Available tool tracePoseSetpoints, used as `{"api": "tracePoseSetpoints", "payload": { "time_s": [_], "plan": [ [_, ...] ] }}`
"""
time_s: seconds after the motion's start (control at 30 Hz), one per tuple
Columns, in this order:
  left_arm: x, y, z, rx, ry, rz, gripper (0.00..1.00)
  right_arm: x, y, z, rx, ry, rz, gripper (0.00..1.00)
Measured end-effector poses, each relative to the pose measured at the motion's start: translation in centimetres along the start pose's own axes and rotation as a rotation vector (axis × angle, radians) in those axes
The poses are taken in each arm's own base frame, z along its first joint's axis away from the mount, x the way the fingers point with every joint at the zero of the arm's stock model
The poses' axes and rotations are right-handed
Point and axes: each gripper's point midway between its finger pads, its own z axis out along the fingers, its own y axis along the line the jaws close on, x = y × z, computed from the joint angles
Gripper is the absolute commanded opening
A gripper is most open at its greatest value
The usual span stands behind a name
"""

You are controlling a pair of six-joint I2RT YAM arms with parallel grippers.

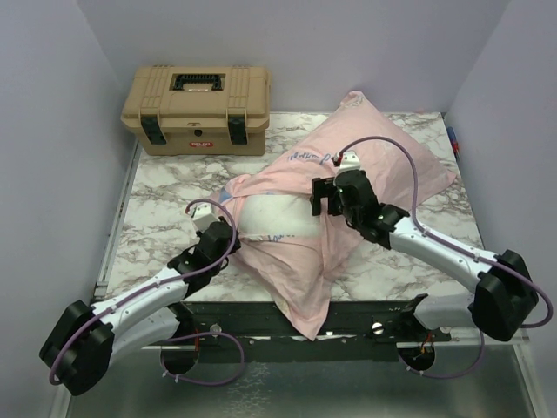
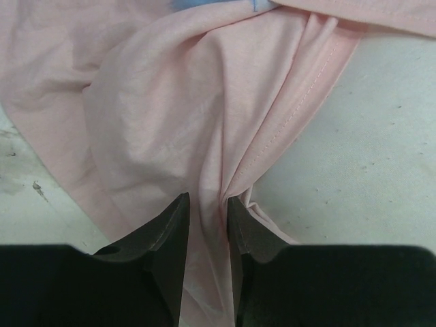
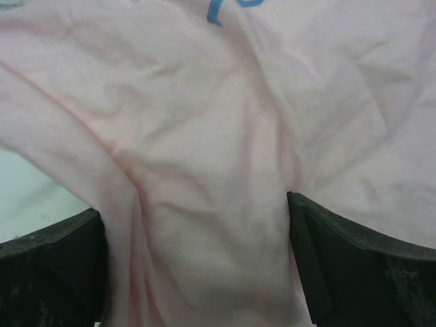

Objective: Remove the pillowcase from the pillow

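The pillowcase [image 1: 348, 174] lies inside out, pale pink, draped over the pillow [image 1: 277, 213], whose bare white corner shows in the middle of the table. The case's loose end hangs over the table's front edge. My left gripper [image 1: 228, 228] is at the pillow's left side, shut on a bunched fold of pink pillowcase [image 2: 170, 116] that runs between its fingers [image 2: 174, 225]. My right gripper [image 1: 326, 198] stands wide open, pointing down onto the pillowcase [image 3: 204, 136] over the pillow's middle, with smooth pink fabric spanning the gap between its fingers [image 3: 320, 245].
A tan toolbox [image 1: 198, 109] stands at the back left of the marble table [image 1: 165, 187]. Pale walls close in the left, back and right. A small blue-and-red object [image 1: 452, 139] lies at the table's right edge.
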Motion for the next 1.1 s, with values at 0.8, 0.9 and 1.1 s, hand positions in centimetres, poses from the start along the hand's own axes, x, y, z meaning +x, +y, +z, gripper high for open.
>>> {"api": "tracePoseSetpoints", "payload": {
  "time_s": [0.8, 0.9, 1.1],
  "plan": [
    [-0.2, 0.0, -0.1, 0.086, -0.082, -0.008, 0.29, -3.9, 16.4, -7.4, -0.515, 0.094, -0.308, 1.0],
    [-0.1, 0.0, -0.1, 0.098, -0.089, -0.015, 0.29, -3.2, 18.4, -6.5, -0.544, 0.131, -0.348, 1.0],
    [-0.1, -0.1, -0.3, 0.124, -0.1, -0.029, 0.29, -1.3, 20.1, -4.3, -0.554, 0.197, -0.402, 1.0]
  ]
}}
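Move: The bunched pillowcase edge that I aim for lies about 21 cm left of my right hand, some 12 cm back and 8 cm lower. My left hand already pinches it, right at the finger pads. From my right hand, the bare white pillow is about 10 cm left, 2 cm back and 7 cm down. The lettered lower hem is 9 cm left and 8 cm back, and the blue patch 23 cm left and 4 cm ahead. I draw my right hand back and up from the pillowcase folds, then sweep it left over the bare pillow, nearly 20 cm left and 8 cm back in all, sinking at the end towards the edge beside my left hand. It swings some 40 degrees counter-clockwise, fingers kept wide open. My left hand keeps its pinch almost in place, its fingertips tilting up slightly. ##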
